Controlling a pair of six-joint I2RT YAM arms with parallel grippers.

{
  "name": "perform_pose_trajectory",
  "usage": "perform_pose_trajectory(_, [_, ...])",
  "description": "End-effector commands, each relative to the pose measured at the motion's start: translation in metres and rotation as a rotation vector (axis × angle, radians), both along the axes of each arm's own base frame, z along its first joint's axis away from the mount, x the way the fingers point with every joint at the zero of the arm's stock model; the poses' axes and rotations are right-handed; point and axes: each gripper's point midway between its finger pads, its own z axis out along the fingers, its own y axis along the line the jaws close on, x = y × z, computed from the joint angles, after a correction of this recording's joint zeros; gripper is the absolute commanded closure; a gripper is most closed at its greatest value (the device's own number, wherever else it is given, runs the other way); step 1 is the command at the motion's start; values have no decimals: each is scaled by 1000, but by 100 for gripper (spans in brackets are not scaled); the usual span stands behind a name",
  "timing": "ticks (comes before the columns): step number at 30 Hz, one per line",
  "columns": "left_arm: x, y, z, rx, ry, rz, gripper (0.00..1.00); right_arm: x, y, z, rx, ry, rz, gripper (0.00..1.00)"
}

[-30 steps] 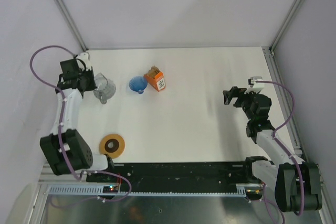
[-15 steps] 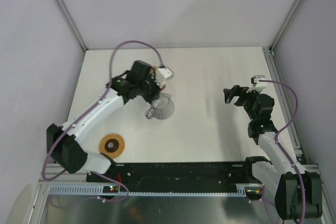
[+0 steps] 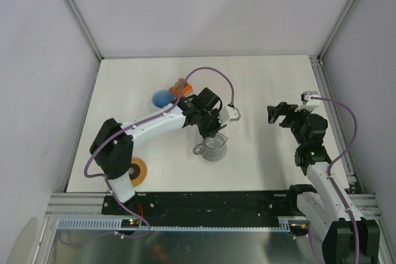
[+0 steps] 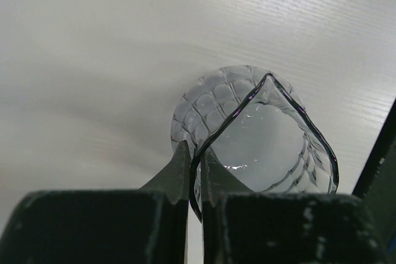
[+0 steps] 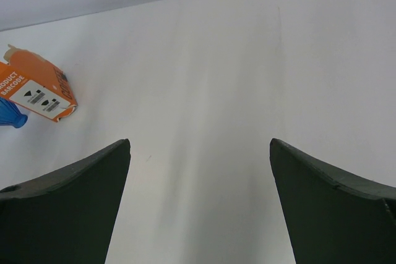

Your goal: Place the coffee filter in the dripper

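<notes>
The blue dripper (image 3: 161, 97) stands at the back of the table, partly behind my left arm; its edge shows in the right wrist view (image 5: 8, 116). No loose coffee filter shows. My left gripper (image 3: 211, 135) is shut on the rim of a clear ribbed glass jug (image 3: 215, 149), one finger inside and one outside. It holds the jug near the table's middle, right of and nearer than the dripper. The left wrist view shows the jug (image 4: 260, 134) at my left gripper (image 4: 195, 153). My right gripper (image 3: 273, 114) is open and empty at the right (image 5: 200, 143).
A small orange box with a white label (image 3: 181, 89) lies just right of the dripper and also shows in the right wrist view (image 5: 37, 93). A flat orange-tan disc with a dark ring at its centre lies at the near left, beside my left arm's base.
My left arm has swung from the far left to the middle of the table, carrying the glass jug right and nearer. The right arm has barely moved.
</notes>
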Motion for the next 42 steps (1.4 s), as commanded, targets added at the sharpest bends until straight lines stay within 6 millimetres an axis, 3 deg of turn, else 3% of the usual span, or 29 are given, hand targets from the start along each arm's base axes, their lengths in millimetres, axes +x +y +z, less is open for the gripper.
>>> perform_pose_trajectory(1, [15, -29, 19, -122, -138, -76, 100, 3, -5, 22, -1, -45, -20, 1])
perform_pose_trajectory(9, [6, -26, -7, -109, -151, -184, 100, 5, -6, 21, 4, -42, -19, 1])
perform_pose_trajectory(15, [0, -27, -15, -111, -145, -249, 92, 6, -7, 20, 8, -38, -18, 1])
perform_pose_trajectory(18, [-1, -27, -14, -121, -142, -263, 62, 6, -7, 17, 9, -29, -17, 1])
perform_pose_trajectory(23, [7, -26, 4, -144, -189, -255, 29, 6, -7, 14, 9, -19, -15, 1])
perform_pose_trajectory(26, [22, -24, 33, -172, -248, -197, 17, 6, -7, 13, 10, -14, -14, 1])
perform_pose_trajectory(29, [43, -11, 64, -185, -296, -92, 13, 7, -6, 12, 11, -10, -8, 1])
perform_pose_trajectory(33, [71, 39, 101, -230, -294, 108, 10, 6, -5, 9, 12, 2, -2, 1])
perform_pose_trajectory(36, [88, 101, 114, -208, -311, 267, 9, 6, -6, 4, 11, 20, -10, 1])
perform_pose_trajectory(38, [90, 147, 114, -146, -324, 361, 9, 7, -5, 1, 15, 32, -7, 1])
perform_pose_trajectory(42, [60, 232, 91, 2, -270, 466, 13, 7, 3, 2, 36, 27, 39, 1])
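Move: The left hand grips the glass carafe by its far rim; the bare table spot for it lies about 4 cm back, 2 cm right and 11 cm below. The blue dripper stands about 15 cm ahead of the hand, 21 cm left and 6 cm lower; the orange box is some 18 cm ahead, 11 cm left and 7 cm lower. From the right hand, the spot lies about 15 cm back, 28 cm left and 20 cm down. Downward first, about 2.5 cm with a slight drift right, the left hand lowers the held carafe to the table, then opens its fingers wide and lets go of the rim while the wrist turns a little clockwise. It then lifts clear and sweeps left, up and forward towards the blue dripper, some 18 cm leftward, speeding up, fingers staying open and the wrist turning back counter-clockwise. ##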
